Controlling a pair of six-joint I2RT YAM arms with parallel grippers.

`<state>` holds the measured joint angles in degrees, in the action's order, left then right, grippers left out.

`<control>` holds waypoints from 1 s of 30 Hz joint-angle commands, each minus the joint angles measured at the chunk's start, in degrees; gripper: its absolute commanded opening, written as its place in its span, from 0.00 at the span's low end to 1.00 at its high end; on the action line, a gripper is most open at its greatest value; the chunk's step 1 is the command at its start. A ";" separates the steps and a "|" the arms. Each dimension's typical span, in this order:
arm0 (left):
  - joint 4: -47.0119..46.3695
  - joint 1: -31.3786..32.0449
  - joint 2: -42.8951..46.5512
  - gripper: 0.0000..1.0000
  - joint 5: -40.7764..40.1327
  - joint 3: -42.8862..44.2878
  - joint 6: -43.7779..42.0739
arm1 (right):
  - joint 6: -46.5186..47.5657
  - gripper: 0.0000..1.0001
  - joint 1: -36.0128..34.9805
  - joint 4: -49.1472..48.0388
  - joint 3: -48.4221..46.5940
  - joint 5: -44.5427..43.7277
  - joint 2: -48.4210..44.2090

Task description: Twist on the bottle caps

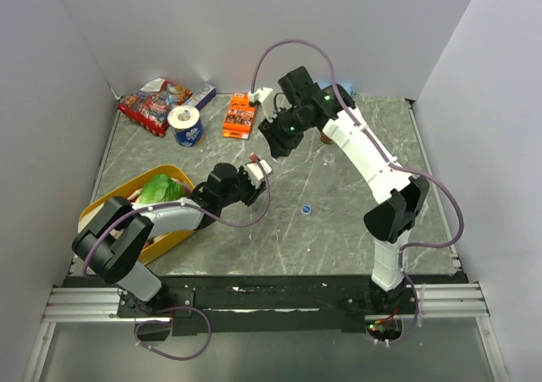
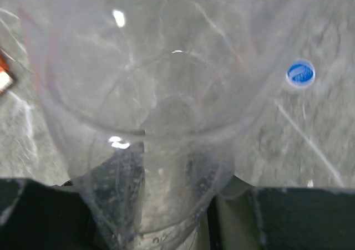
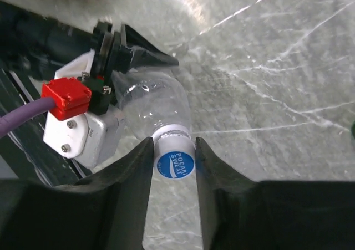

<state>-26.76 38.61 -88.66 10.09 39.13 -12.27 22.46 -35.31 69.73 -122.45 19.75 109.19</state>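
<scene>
My left gripper (image 1: 257, 172) is shut on the body of a clear bottle (image 3: 155, 108), holding it above the middle of the table. The bottle (image 2: 166, 122) fills the left wrist view, where the left gripper (image 2: 161, 211) shows only as dark fingers at the bottom edge. A bottle cap (image 3: 175, 160), blue on top with white sides, sits on the bottle's neck. My right gripper (image 3: 173, 150) is shut on that cap, one finger on each side. In the top view the right gripper (image 1: 275, 141) meets the left one from behind. A second blue cap (image 1: 306, 208) (image 2: 300, 73) lies loose on the table. Another small clear bottle (image 1: 329, 155) stands under the right arm.
A yellow basket (image 1: 102, 208) holding a green item sits at the left, under the left arm. Red snack packets (image 1: 152, 104), a blue-and-white roll (image 1: 186, 126) and an orange box (image 1: 240, 115) lie along the back. White walls close in the grey marbled table (image 1: 356, 229).
</scene>
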 commanded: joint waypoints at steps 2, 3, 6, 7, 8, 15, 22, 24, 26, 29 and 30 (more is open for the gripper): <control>-5.85 -0.46 1.39 0.01 3.07 1.21 1.56 | -9.35 0.53 3.11 1.02 -15.78 12.13 -1.08; -5.23 -0.81 1.65 0.01 4.75 0.51 1.12 | -10.15 0.55 4.79 -0.98 -16.76 14.59 -2.56; -2.86 -2.22 3.22 0.01 13.08 -0.55 -2.31 | -2.30 0.57 7.97 -5.12 -7.68 24.35 -9.74; -2.51 -2.57 3.75 0.01 15.12 -0.72 -4.58 | 1.85 0.57 7.98 -5.74 -4.75 25.16 -11.78; -1.37 -3.45 4.28 0.01 16.88 -0.90 -5.82 | 6.50 0.58 7.80 -5.32 -1.94 27.60 -13.80; 9.51 -4.60 5.78 0.01 26.38 4.01 -16.11 | 43.62 0.62 0.60 0.41 18.61 20.09 -26.19; 17.79 -4.60 4.38 0.01 31.04 8.41 -19.45 | 56.63 0.64 -6.87 -8.30 31.48 12.78 -33.95; 17.54 -4.60 4.81 0.01 31.31 8.07 -19.46 | 58.31 0.64 -7.75 -8.30 32.10 11.90 -33.95; 17.36 -4.51 5.16 0.01 31.40 7.71 -19.54 | 58.58 0.64 -7.84 -8.56 32.19 11.37 -33.86; 18.41 -4.51 5.08 0.01 31.57 7.89 -19.98 | 59.01 0.63 -7.93 -9.88 32.45 11.01 -34.13; 18.85 -4.51 5.08 0.01 31.83 7.97 -20.24 | 59.10 0.63 -7.93 -10.23 32.54 11.01 -34.21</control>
<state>-9.47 34.11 -84.58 38.44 45.60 -30.28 78.11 -42.98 63.44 -90.30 32.12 77.58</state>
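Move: Between the right hand's closed fingers sits the blue cap of the upright bottle; the loose cap lies on the table some 5 cm back, 9 cm right and 24 cm below. The second clear bottle stands about 3 cm ahead and 15 cm right, the green bottle some 15 cm ahead and 15 cm right, both about 14 cm lower at mid-height. From the left hand, holding the bottle low down, the gripped cap is roughly 4 cm ahead, 5 cm right and 15 cm up. Letting go of the bottle's cap, the right fingers widen as the hand lifts clear about 11 cm, swings back some 13 cm and sinks again towards the cap's side, turning counter-clockwise some 55 degrees and ending open just short of another grip. The left hand keeps its hold on the bottle, drawing it back and a little up while turning it clockwise. ##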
